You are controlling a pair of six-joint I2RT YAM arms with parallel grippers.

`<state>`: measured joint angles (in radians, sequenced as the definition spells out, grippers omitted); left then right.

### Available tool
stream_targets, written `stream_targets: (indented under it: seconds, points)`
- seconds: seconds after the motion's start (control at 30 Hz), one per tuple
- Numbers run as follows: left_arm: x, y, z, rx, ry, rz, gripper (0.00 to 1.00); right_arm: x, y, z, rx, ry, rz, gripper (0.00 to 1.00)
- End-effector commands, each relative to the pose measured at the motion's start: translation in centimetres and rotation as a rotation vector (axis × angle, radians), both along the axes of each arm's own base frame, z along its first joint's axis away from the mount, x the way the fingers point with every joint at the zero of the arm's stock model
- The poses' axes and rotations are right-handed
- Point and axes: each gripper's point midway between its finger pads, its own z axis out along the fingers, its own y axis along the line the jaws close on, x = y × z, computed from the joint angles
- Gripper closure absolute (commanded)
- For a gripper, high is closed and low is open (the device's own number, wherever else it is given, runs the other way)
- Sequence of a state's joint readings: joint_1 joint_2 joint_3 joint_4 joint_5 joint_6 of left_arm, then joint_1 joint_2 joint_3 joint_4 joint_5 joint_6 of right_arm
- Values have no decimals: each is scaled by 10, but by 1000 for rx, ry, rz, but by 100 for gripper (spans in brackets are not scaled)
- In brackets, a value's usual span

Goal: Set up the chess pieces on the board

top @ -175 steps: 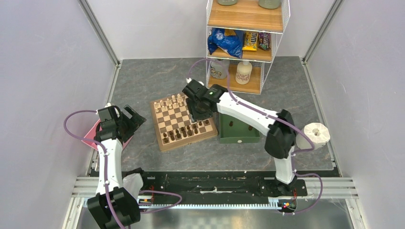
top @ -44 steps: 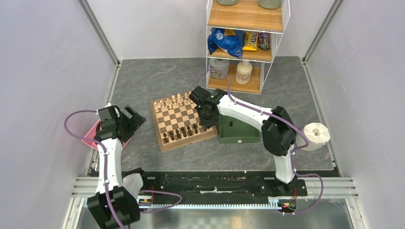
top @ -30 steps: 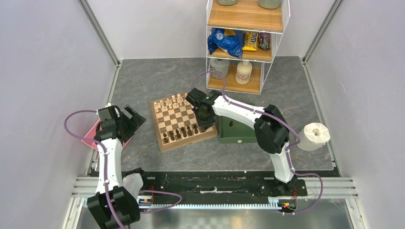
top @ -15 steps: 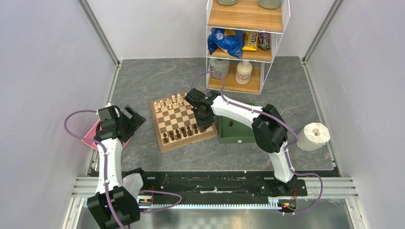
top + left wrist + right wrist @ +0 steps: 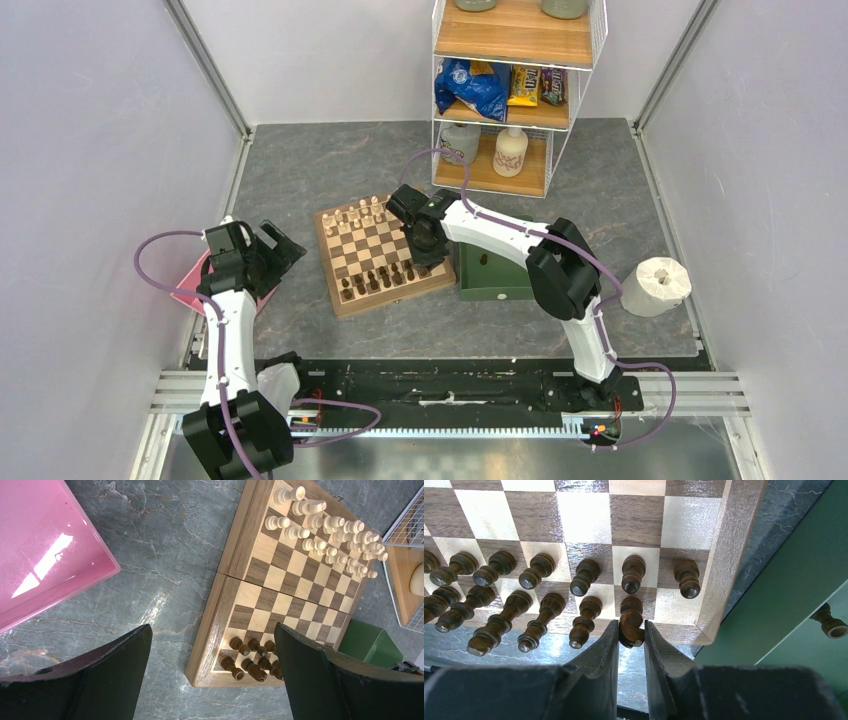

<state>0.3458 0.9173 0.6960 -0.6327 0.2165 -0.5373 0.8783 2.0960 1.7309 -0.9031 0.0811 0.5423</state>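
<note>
The board (image 5: 352,291) lies mid-table with dark-brown chess pieces (image 5: 385,277) in its two near rows. In the right wrist view my right gripper (image 5: 631,630) is shut on a dark knight (image 5: 630,621), which stands in the near row of the board (image 5: 729,565), one square from the right corner. Other dark pieces (image 5: 539,610) line up to its left. One dark piece (image 5: 829,622) lies in the green tray (image 5: 794,595). My left gripper (image 5: 275,250) hangs open left of the board; its wrist view shows the board (image 5: 235,550) and dark pieces (image 5: 247,657) below.
Cream pieces (image 5: 355,215) fill the board's far rows. The green tray (image 5: 500,270) sits right of the board, a pink tray (image 5: 190,285) under the left arm. A wire shelf (image 5: 515,90) with bottles and snacks stands behind. A paper roll (image 5: 655,285) lies far right.
My right gripper has come down over the board's near right corner, still shut on the knight. The left arm has not moved.
</note>
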Motion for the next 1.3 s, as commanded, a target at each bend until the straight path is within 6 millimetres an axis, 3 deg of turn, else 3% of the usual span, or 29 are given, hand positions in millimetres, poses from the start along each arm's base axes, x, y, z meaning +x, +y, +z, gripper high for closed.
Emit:
stream_targets:
  seconds: [0.0, 0.6, 1.03, 1.27]
  points:
    - [5, 1, 10, 16, -41, -23, 1, 7, 6, 6, 5, -27, -12, 73]
    - [5, 1, 9, 13, -39, -22, 1, 4, 10, 15, 25, -16, 2, 60]
    - [5, 2, 9, 13, -38, -21, 1, 10, -4, 58, 34, -112, -20, 53]
    - [5, 2, 9, 11, -39, -22, 1, 8, -3, 87, 106, -151, -26, 41]
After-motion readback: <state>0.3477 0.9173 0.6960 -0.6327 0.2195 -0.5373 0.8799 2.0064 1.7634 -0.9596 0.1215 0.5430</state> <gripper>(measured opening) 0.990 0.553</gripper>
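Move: The right hand grips the dark knight by its head, with its back-row square straight below and the knight's middle about 2 cm under the hand point. From this hand, a dark pawn stands about 3 cm ahead and 1 cm left, a dark bishop 3 cm left and 1 cm back. The last dark rook waits in the green tray, roughly 12 cm right and 3 cm ahead. From the idle left hand, the knight lies some 27 cm right, 3 cm back and 8 cm lower. With the dark knight over its back-row square between the bishop and the empty corner square, the right hand all but stays in place and slowly spreads its fingers from their grip to about half open, letting go of the knight's head. It then lifts off almost straight up, gathering speed to about 4.5 cm above the start with the fingers still opening and the wrist tilting only a few degrees, so the knight is left beneath and between the fingers. ##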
